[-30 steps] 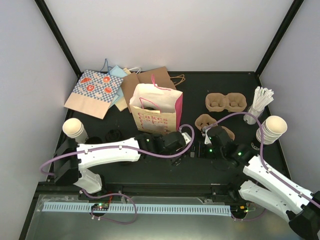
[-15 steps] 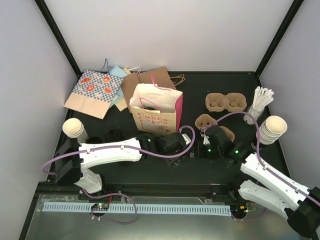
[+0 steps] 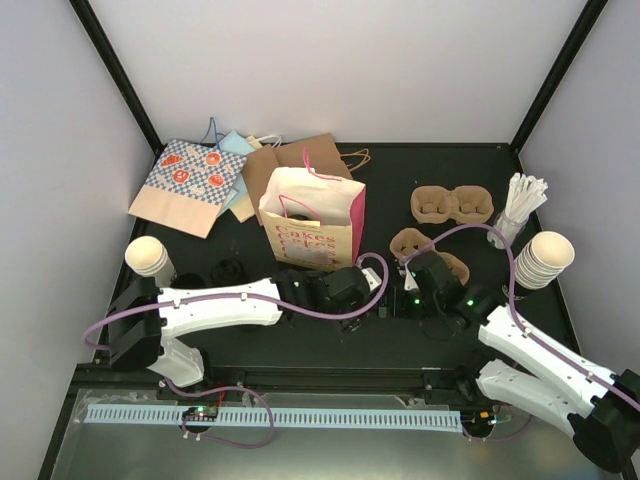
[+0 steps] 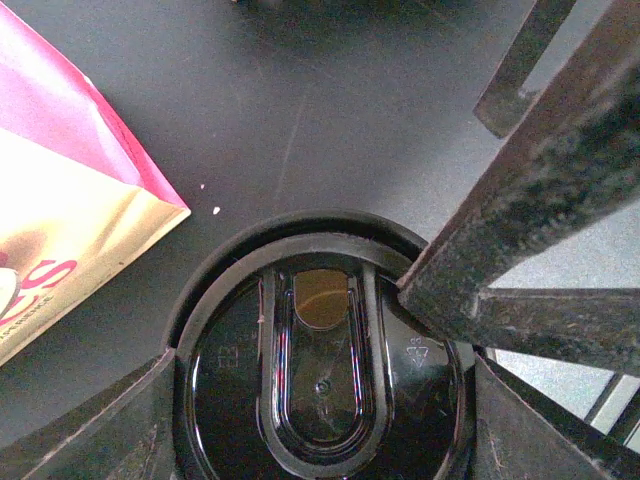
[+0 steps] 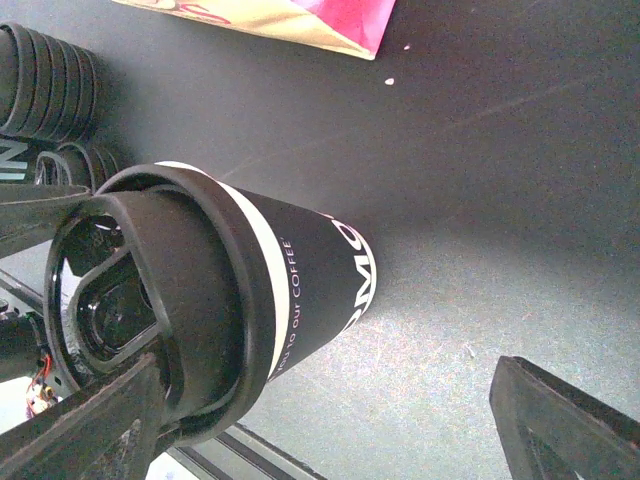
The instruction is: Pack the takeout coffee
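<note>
The takeout coffee [image 5: 300, 280] is a dark cup with a cream band under a black lid [image 4: 320, 370], standing on the black table just in front of the pink and cream paper bag [image 3: 310, 225]. My left gripper [image 4: 320, 425] looks down at a slant on the lid, one finger pressed against each side of it. My right gripper [image 5: 330, 430] is open and wide, with the cup between its jaws close to the left finger [image 5: 90, 420]. One of its fingers [image 4: 520, 200] reaches across the lid's edge. In the top view both grippers [image 3: 372, 298] [image 3: 405, 298] meet there and hide the cup.
Flat paper bags [image 3: 190, 185] lie at the back left. Cardboard cup carriers [image 3: 452, 205] [image 3: 415, 245] sit right of the standing bag. Lidless cup stacks [image 3: 150, 258] [image 3: 548, 255] stand at both sides, black lid stacks [image 5: 45, 80] at the left, stirrers [image 3: 520, 205] at the right.
My right gripper has crept left toward the cup and its jaws have narrowed a little. The left arm has held still over the lid.
</note>
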Robot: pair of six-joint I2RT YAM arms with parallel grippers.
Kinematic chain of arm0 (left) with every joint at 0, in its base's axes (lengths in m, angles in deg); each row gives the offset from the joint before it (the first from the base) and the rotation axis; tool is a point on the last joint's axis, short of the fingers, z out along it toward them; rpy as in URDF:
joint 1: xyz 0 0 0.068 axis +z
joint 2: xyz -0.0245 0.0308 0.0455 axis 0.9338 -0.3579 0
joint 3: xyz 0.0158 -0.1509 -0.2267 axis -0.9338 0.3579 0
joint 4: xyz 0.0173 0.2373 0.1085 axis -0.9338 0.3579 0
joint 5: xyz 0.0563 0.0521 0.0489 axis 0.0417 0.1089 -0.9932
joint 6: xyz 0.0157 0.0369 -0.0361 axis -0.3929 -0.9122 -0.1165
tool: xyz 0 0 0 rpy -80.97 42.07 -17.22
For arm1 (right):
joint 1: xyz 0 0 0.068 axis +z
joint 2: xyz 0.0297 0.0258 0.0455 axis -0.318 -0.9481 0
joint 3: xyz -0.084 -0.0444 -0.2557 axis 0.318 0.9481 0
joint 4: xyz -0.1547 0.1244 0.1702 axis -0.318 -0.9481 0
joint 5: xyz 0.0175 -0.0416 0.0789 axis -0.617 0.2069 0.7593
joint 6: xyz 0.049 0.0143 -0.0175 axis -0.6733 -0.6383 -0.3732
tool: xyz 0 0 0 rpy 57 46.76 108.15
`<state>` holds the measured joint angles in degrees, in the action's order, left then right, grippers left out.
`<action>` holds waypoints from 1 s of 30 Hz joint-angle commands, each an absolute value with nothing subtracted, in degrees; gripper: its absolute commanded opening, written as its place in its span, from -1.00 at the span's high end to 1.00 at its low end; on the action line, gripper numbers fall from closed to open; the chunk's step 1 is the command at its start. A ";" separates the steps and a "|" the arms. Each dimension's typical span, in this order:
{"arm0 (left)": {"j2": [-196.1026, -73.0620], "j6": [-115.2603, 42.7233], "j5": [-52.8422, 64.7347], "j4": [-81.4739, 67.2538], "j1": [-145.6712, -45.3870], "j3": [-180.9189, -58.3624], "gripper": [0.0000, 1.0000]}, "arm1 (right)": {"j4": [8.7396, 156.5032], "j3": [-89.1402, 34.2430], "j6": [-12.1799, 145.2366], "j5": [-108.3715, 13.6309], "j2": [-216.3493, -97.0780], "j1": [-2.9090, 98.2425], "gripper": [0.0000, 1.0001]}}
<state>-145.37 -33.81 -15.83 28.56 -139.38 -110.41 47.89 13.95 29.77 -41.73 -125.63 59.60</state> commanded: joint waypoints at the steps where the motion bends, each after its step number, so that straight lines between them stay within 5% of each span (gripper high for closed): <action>1: -146.03 -33.34 -14.76 27.37 -139.21 -107.18 -0.49 | 49.54 15.04 30.65 -39.71 -125.91 59.40 -0.82; 14: -142.32 -31.20 -12.14 26.35 -138.99 -103.76 -0.50 | 47.54 10.46 35.86 -40.01 -123.63 59.40 -0.77; 30: -140.63 -32.87 -11.94 33.30 -138.99 -115.51 -0.97 | 40.77 1.52 44.33 -45.53 -123.66 59.39 -0.78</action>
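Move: The lidded coffee cup stands between the left hand's fingers, its middle about 5 cm below the left hand point; the bag stands some 15 cm ahead and 7 cm left of that hand, its middle about level with it. From the right hand the same cup is about 7 cm left, 1 cm back and 5 cm down. The cup carrier lies about 9 cm ahead, 9 cm right and 9 cm below the right hand. After a brief hold with one right fingertip on the lid's rim and the left fingers still around the cup, the right hand lifts off the lid, going up about 7 cm with a slight forward drift while its wrist tips up some 15 degrees and its fingers stay wide. The left fingers open from the cup to nearly full width, letting go, and the left hand eases about 1 cm back before starting up, less than 2 cm by the end. ##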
